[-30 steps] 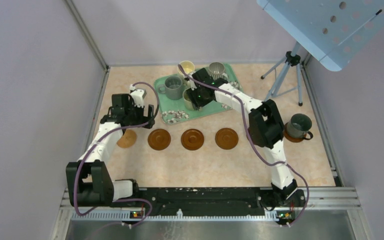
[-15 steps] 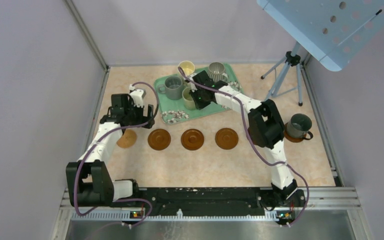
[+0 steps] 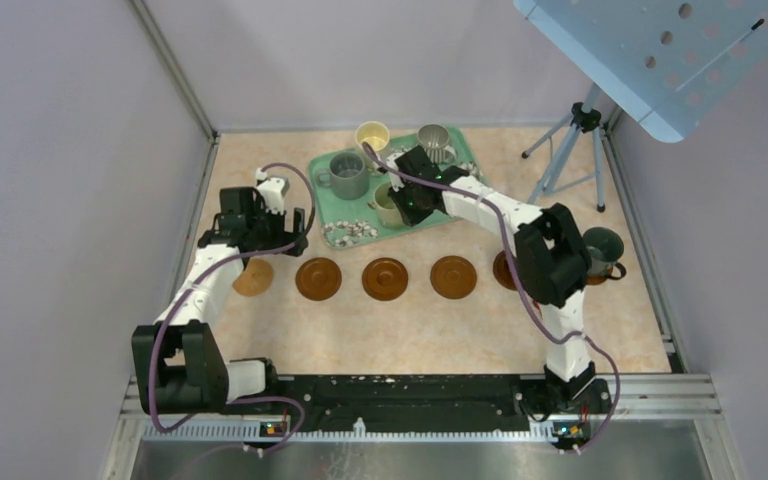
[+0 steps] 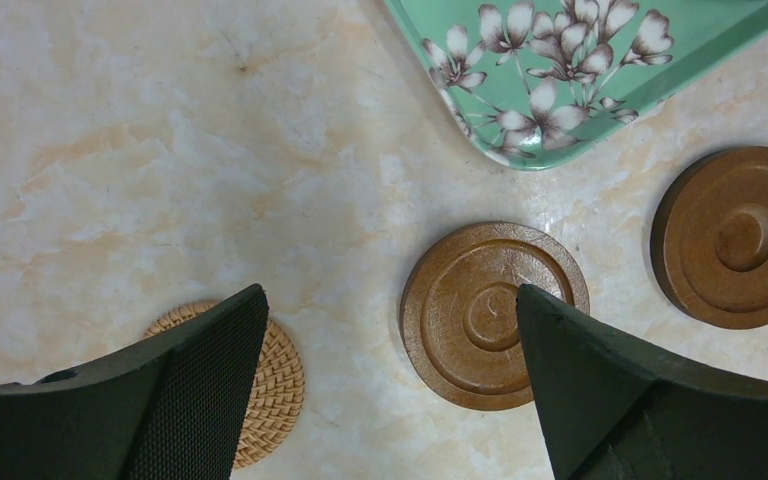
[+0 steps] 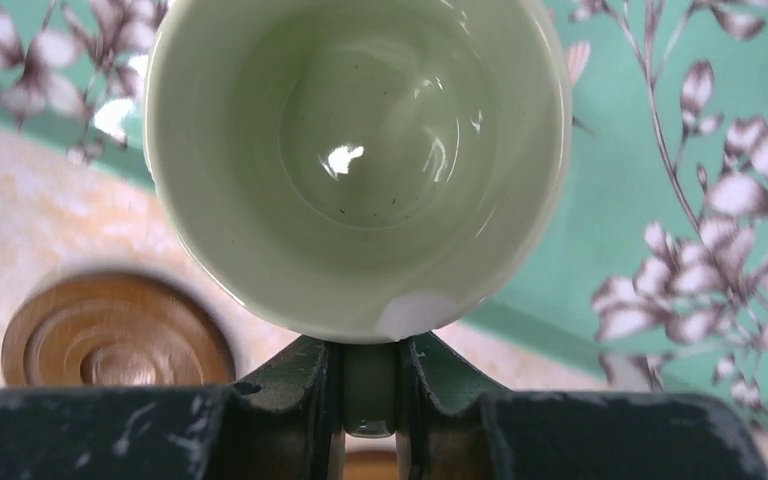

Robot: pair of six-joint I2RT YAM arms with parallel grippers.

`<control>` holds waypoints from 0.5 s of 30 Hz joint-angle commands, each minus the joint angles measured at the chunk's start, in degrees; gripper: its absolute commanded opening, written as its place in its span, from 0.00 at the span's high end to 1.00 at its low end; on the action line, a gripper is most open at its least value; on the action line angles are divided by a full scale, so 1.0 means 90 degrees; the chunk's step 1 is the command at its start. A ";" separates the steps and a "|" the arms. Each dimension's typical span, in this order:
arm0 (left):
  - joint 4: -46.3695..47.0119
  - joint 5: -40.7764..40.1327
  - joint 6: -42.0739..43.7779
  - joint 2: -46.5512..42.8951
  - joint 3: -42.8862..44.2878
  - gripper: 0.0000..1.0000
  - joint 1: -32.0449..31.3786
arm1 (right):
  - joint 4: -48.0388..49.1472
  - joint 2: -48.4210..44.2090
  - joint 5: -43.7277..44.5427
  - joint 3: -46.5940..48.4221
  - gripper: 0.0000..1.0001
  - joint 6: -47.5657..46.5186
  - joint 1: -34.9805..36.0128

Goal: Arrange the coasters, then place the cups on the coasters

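My right gripper [image 5: 370, 385] is shut on the handle of the pale green cup [image 5: 360, 150], held over the near edge of the green floral tray [image 5: 660, 100]; in the top view this cup [image 3: 388, 203] is beside the gripper [image 3: 407, 200]. A grey cup [image 3: 348, 172] and a ribbed silvery cup [image 3: 434, 140] stand on the tray [image 3: 332, 215], with a cream-yellow cup [image 3: 372, 134] behind it. A dark cup [image 3: 600, 250] stands at the right. Brown coasters [image 3: 318, 278] [image 3: 385, 278] [image 3: 453, 276] lie in a row after a tan woven coaster [image 3: 253, 277]. My left gripper [image 4: 390, 295] hangs open above the woven coaster [image 4: 270, 390] and a brown coaster [image 4: 470, 310].
A tripod [image 3: 570, 150] stands at the back right under a tilted blue perforated board [image 3: 660, 50]. Walls close in the table on the left, back and right. Another brown coaster [image 3: 505, 268] shows partly beside my right arm's elbow.
My right gripper has shut on the pale green cup's handle and carried it toward the tray's near edge. Its elbow swung right, uncovering a coaster. The left arm has not moved.
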 commanded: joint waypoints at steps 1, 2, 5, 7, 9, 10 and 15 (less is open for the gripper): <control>0.0155 0.0084 -0.0020 -0.0217 0.0261 0.01 0.0060 | 0.0462 -0.1628 -0.0004 -0.0537 1.00 -0.0207 -0.0042; 0.0154 0.0089 -0.0013 -0.0222 0.0247 0.01 0.0075 | 0.0507 -0.1857 -0.0011 -0.0712 1.00 -0.0220 -0.0042; 0.0141 0.0103 0.0005 -0.0243 0.0232 0.01 0.0107 | 0.0525 -0.2505 -0.0105 -0.1263 1.00 -0.0288 -0.0042; 0.0135 0.0101 0.0025 -0.0246 0.0242 0.01 0.0121 | 0.0529 -0.2984 -0.0127 -0.1697 1.00 -0.0296 -0.0042; 0.0112 0.0094 0.0039 -0.0244 0.0273 0.01 0.0122 | 0.0507 -0.3446 -0.0160 -0.2202 1.00 -0.0358 -0.0042; 0.0097 0.0098 0.0065 -0.0237 0.0294 0.01 0.0120 | 0.0489 -0.3644 -0.0145 -0.2437 1.00 -0.0389 -0.0042; 0.0040 0.0149 0.0109 -0.0208 0.0332 0.01 0.0122 | 0.0400 -0.4680 -0.0059 -0.3627 1.00 -0.0481 -0.0059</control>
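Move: The empty coaster the held green cup is bound for, third brown one from the left, lies about 13 cm back, 10 cm right and 6 cm below the right hand. Its left neighbour, another bare coaster, is some 13 cm back and 5 cm left of that hand; the dark cup's coaster is roughly 11 cm back and 22 cm right. On the tray, the gray cup stands about 8 cm ahead and 12 cm left. From the left hand, the target coaster is some 33 cm right, 6 cm back and 9 cm below. The green cup, still pinched by its handle in the right fingers, is carried up and back to the right in one quick sweep, about 9 cm up, 9 cm back and over 7 cm right, away from the tray's middle towards the empty third coaster. The climb levels off at the end while the hand keeps travelling; the wrist tips the fingers slightly outward, under 10 degrees, and their grip stays shut. ##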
